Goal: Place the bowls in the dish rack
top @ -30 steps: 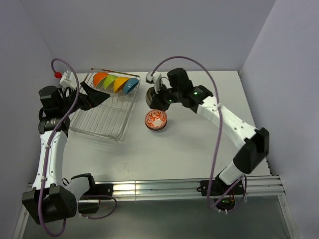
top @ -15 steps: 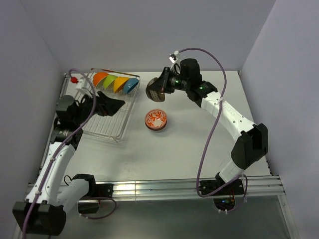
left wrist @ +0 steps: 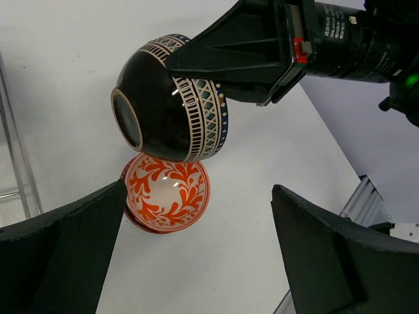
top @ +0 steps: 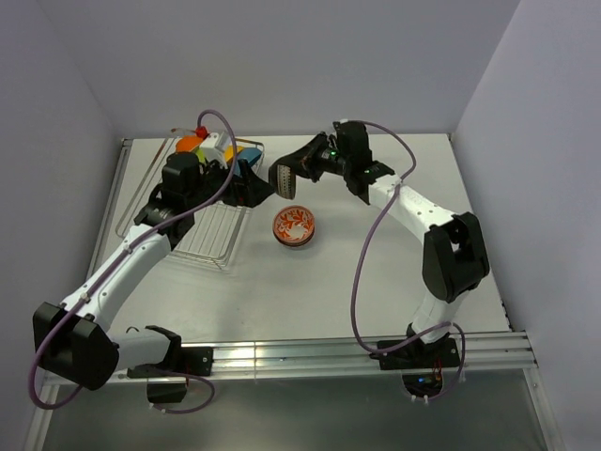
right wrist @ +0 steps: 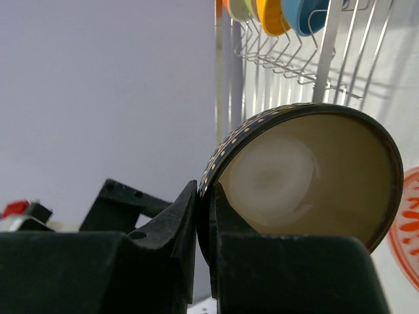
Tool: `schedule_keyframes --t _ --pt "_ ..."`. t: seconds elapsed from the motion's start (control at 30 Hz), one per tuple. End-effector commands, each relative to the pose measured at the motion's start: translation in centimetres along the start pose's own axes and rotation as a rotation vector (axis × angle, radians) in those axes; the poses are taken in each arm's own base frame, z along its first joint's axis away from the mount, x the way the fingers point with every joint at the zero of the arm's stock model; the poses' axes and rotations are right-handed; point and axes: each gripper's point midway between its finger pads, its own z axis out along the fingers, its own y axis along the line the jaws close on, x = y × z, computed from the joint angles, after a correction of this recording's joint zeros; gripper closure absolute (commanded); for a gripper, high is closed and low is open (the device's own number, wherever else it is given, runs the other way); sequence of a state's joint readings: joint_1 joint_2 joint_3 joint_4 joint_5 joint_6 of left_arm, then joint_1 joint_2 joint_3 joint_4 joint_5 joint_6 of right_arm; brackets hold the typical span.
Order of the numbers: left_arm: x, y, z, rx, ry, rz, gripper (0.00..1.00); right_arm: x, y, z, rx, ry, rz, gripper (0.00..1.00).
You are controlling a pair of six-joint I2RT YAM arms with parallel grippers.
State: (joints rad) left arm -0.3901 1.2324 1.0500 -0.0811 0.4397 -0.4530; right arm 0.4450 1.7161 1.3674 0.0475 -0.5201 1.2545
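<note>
A black bowl (top: 285,176) with a patterned band hangs on its side above the table, and my right gripper (top: 300,167) is shut on its rim. In the right wrist view its fingers pinch the rim of this cream-lined bowl (right wrist: 308,176). An orange-patterned bowl (top: 294,225) sits upright on the table just below. My left gripper (top: 255,188) is open over the right edge of the dish rack (top: 211,237), facing the black bowl (left wrist: 167,104) and the orange-patterned bowl (left wrist: 167,193). Coloured bowls stand along the rack's far row: an orange one (top: 191,143) and a blue one (top: 248,162); the left arm hides part of the row.
The rack's tines (right wrist: 288,59) and the blue bowl (right wrist: 314,13) stand close behind the held bowl in the right wrist view. White walls close the table at the back and both sides. A metal rail (top: 329,355) runs along the near edge.
My left arm has swung from the rack's left side across it to the right. The right gripper has held the black bowl above the table, tipped it sideways and turned it toward the rack.
</note>
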Motion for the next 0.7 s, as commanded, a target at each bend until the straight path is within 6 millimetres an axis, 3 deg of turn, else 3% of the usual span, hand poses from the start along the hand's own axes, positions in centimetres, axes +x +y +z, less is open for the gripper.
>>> schedule_keyframes --t 0.0,0.2,0.37,0.53,0.67 --pt "-2.4 -0.2 -0.3 -0.038 -0.056 0.044 0.02 -0.5 7.0 0.1 -0.22 -0.001 0.029 1.0" --pt "-2.2 0.2 -0.5 -0.066 -0.048 0.054 0.01 2.4 7.9 1.5 -0.246 0.066 0.059 1.0" --pt "-1.4 2.1 -0.2 -0.162 -0.015 0.065 0.0 4.4 8.5 1.8 -0.256 0.106 0.049 1.0" --pt "-1.0 3.4 -0.3 -0.226 0.004 0.081 0.01 4.9 8.5 1.9 -0.25 0.118 0.051 1.0" --pt "-0.9 3.7 -0.6 -0.244 0.012 0.089 0.07 5.4 8.4 2.1 -0.242 0.127 0.052 1.0"
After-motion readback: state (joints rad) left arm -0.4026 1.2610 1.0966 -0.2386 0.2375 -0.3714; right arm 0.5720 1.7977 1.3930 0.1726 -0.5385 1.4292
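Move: The open left hand has the dark bowl, held by the right, about 6 cm to its right, 1 cm ahead and 2 cm lower. From the left hand, the blue bowl in the rack lies some 8 cm ahead, 5 cm left and 14 cm below; the red-patterned bowl is roughly 11 cm back, 9 cm right, 21 cm below. The left gripper lies about 9 cm left of the right hand, 3 cm back, roughly level. Right hand, keeping its rim pinch, brings the dark bowl 6 cm left towards the open, slightly sinking left gripper. ##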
